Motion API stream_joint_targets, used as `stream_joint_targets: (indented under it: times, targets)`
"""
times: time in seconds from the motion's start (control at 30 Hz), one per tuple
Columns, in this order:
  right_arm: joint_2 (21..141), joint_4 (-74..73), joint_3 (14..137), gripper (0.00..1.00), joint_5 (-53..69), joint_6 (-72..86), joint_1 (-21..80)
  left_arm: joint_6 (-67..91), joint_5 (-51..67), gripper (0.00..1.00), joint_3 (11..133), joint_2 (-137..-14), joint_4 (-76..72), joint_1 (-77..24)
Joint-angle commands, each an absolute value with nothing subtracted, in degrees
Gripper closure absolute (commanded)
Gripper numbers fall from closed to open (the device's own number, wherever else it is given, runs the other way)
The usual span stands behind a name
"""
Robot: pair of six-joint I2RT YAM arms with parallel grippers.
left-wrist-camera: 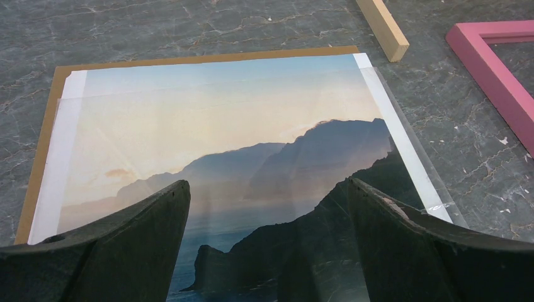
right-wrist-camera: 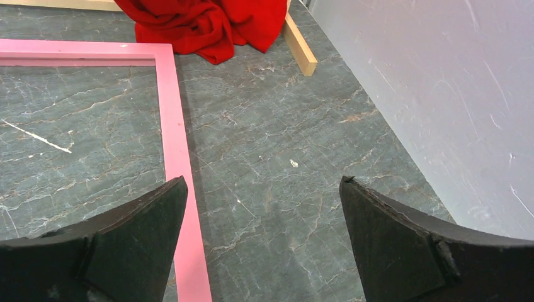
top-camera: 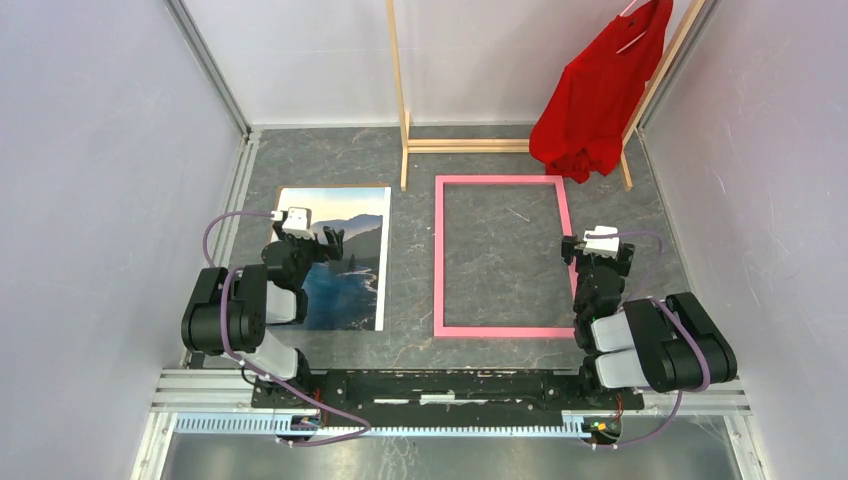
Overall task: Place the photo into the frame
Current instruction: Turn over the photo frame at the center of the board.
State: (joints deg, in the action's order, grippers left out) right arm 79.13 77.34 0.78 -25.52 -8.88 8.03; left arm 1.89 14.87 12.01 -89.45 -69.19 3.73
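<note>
The photo (top-camera: 340,255) of a blue coast and dark mountains lies flat on the table's left half, on a brown board (left-wrist-camera: 189,60) with a clear sheet over it. The pink frame (top-camera: 440,250) lies flat to its right, empty, with the table showing through. My left gripper (top-camera: 330,243) hovers open over the photo (left-wrist-camera: 252,145), nothing between its fingers (left-wrist-camera: 145,245). My right gripper (top-camera: 572,250) stands open above the frame's right rail (right-wrist-camera: 173,126), holding nothing.
A bare-wood clothes rack (top-camera: 470,145) stands at the back, a red garment (top-camera: 600,90) hanging on its right side and pooling on the table near the frame's far right corner (right-wrist-camera: 208,25). Pale walls close in left, right (right-wrist-camera: 441,94) and behind.
</note>
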Motion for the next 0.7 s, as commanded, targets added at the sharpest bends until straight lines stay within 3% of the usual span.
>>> stream_joint_targets:
  times: [0.0,0.23,0.33,0.43,0.53,0.67]
  targets:
    - [78.66,80.34,-4.64,0.02,-25.42,-9.32,8.05,0.35,13.55,0.00,12.40,-88.54,-71.58,3.56]
    - [78.11,81.20,-4.74,0.02,-26.22,-9.20,8.18,0.59,13.80,0.00,12.00,-88.07,-72.11,3.72]
    - [69.72,57.90,3.72,0.02,-30.41,-8.60,10.70,0.35,17.09,0.00,16.13,-83.91,-61.77,4.73]
    - [66.86,29.95,18.60,0.02,-28.50,-0.45,10.74,-2.52,20.51,0.00,29.89,-81.61,-35.71,5.19]
    - [68.42,22.40,25.94,0.02,-13.47,3.60,10.69,-2.97,21.26,0.00,43.15,-83.11,-15.48,5.59]
    - [73.51,11.17,33.90,0.02,-4.91,12.69,10.50,-1.82,19.59,0.00,51.47,-82.72,-3.68,6.42]
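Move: The photo frame lies flat with its middle about 18 cm to the right hand's left, 4 cm back and 10 cm below; its right bar runs only 4 cm to the left. The red shirt's lower hem hangs some 17 cm ahead of that hand, 2 cm left. From the left hand the frame's middle is roughly 44 cm right and 6 cm back; the photo's middle is 6 cm back, 4 cm right and 8 cm below. Towards the space above the frame's far right corner, the right hand sets off after a pause, going about 6 cm forward, nearly as far left and some 5 cm up, its left side rolling up 10 degrees while it tips down and swings slightly counter-clockwise. Meanwhile the left hand climbs some 10 cm and reaches 8 cm forward over the photo's far part, tipping slightly down. Both grippers stay open and touch nothing visible. ##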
